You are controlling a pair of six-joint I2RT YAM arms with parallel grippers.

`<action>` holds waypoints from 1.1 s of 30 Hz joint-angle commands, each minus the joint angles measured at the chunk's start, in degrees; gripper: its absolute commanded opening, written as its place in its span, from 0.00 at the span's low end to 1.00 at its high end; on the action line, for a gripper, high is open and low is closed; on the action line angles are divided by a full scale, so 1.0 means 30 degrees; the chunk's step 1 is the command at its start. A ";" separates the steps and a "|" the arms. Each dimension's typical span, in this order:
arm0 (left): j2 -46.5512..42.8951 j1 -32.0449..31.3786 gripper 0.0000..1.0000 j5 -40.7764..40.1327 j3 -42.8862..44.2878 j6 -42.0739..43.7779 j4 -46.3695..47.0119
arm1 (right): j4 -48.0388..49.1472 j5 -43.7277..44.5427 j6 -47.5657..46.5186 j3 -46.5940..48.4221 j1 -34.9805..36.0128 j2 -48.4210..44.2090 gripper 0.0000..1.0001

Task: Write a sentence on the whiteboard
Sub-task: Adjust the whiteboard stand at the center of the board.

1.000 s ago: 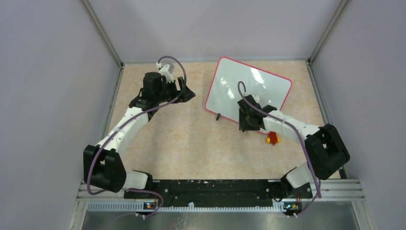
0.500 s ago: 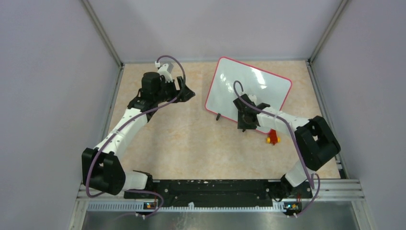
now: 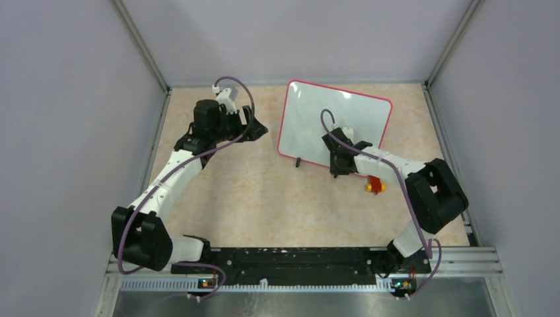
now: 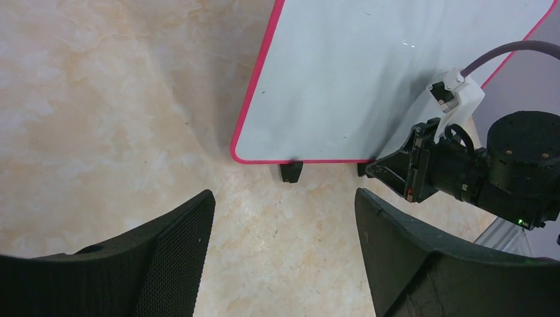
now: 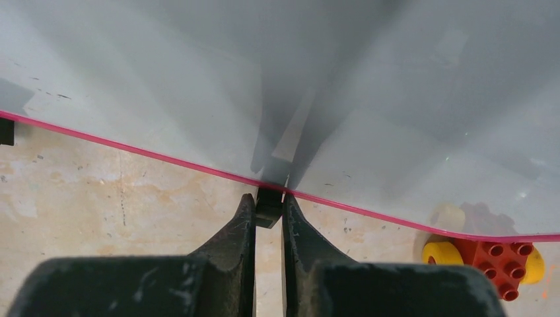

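The whiteboard [image 3: 330,122] has a white face and a thin red-pink frame, and it leans at the back of the table on black feet. My right gripper [image 3: 339,166] is at its near edge. In the right wrist view the right gripper [image 5: 269,198] is shut on one black foot [image 5: 269,211] just under the frame. My left gripper [image 3: 259,129] hovers to the left of the board, open and holding nothing [image 4: 284,251]. The other black foot [image 4: 290,172] rests on the table. The sentence is out of view; the board face [image 4: 370,72] looks blank.
A small red and yellow toy brick [image 3: 374,185] lies on the table just right of my right gripper, partly under the board's edge [image 5: 489,256]. Grey walls with metal rails enclose the marbled tabletop [image 3: 264,198] on three sides.
My right gripper has shut on the board's black foot. The whiteboard has swung and shifted to the left with it. The left arm has barely moved.
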 commanded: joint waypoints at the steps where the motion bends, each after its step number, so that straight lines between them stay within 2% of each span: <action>1: -0.0739 0.0168 0.82 -0.0194 0.0557 0.0324 0.0063 | 0.0954 -0.1190 -0.2297 -0.0249 0.0233 -0.0961 0.00; 11: -0.1221 0.0516 0.83 -0.0587 0.0650 0.0885 -0.0843 | 0.3065 -0.3541 -0.5248 -0.2151 0.0446 -0.3246 0.00; 20: -0.2050 0.1192 0.83 -0.0908 0.0714 0.1345 -0.1625 | 0.4598 -0.5862 -0.7458 -0.3983 0.0847 -0.3766 0.00; 25: -0.2444 0.2061 0.83 -0.0431 0.1038 0.1201 -0.2174 | 0.5261 -0.7901 -0.9243 -0.4722 0.0862 -0.4241 0.00; 33: -0.2745 0.4258 0.87 0.0004 0.3427 0.1226 -0.3526 | 0.4830 -1.1298 -1.2660 -0.5113 0.0877 -0.4957 0.00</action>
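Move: The whiteboard's lower edge is already held at its right stand foot, between the right fingers. The board's middle lies about 12 cm ahead of that hand, level sideways and some 7 cm higher. The left stand foot is about 13 cm to the left and 4 cm farther out. The toy car stands roughly 14 cm to the right, 3 cm nearer the base and slightly lower. From the left hand, the whiteboard's middle is some 24 cm to the right, 5 cm ahead and 11 cm below. The whiteboard is drawn back and to the left by its right stand foot. The right hand keeps its shut grip, rises about 1 cm at first and sinks again, travelling some 7 cm towards the base and left while turning nearly 40 degrees counter-clockwise. The open left hand moves left about 7 cm, rising late, clear of the swinging board. ##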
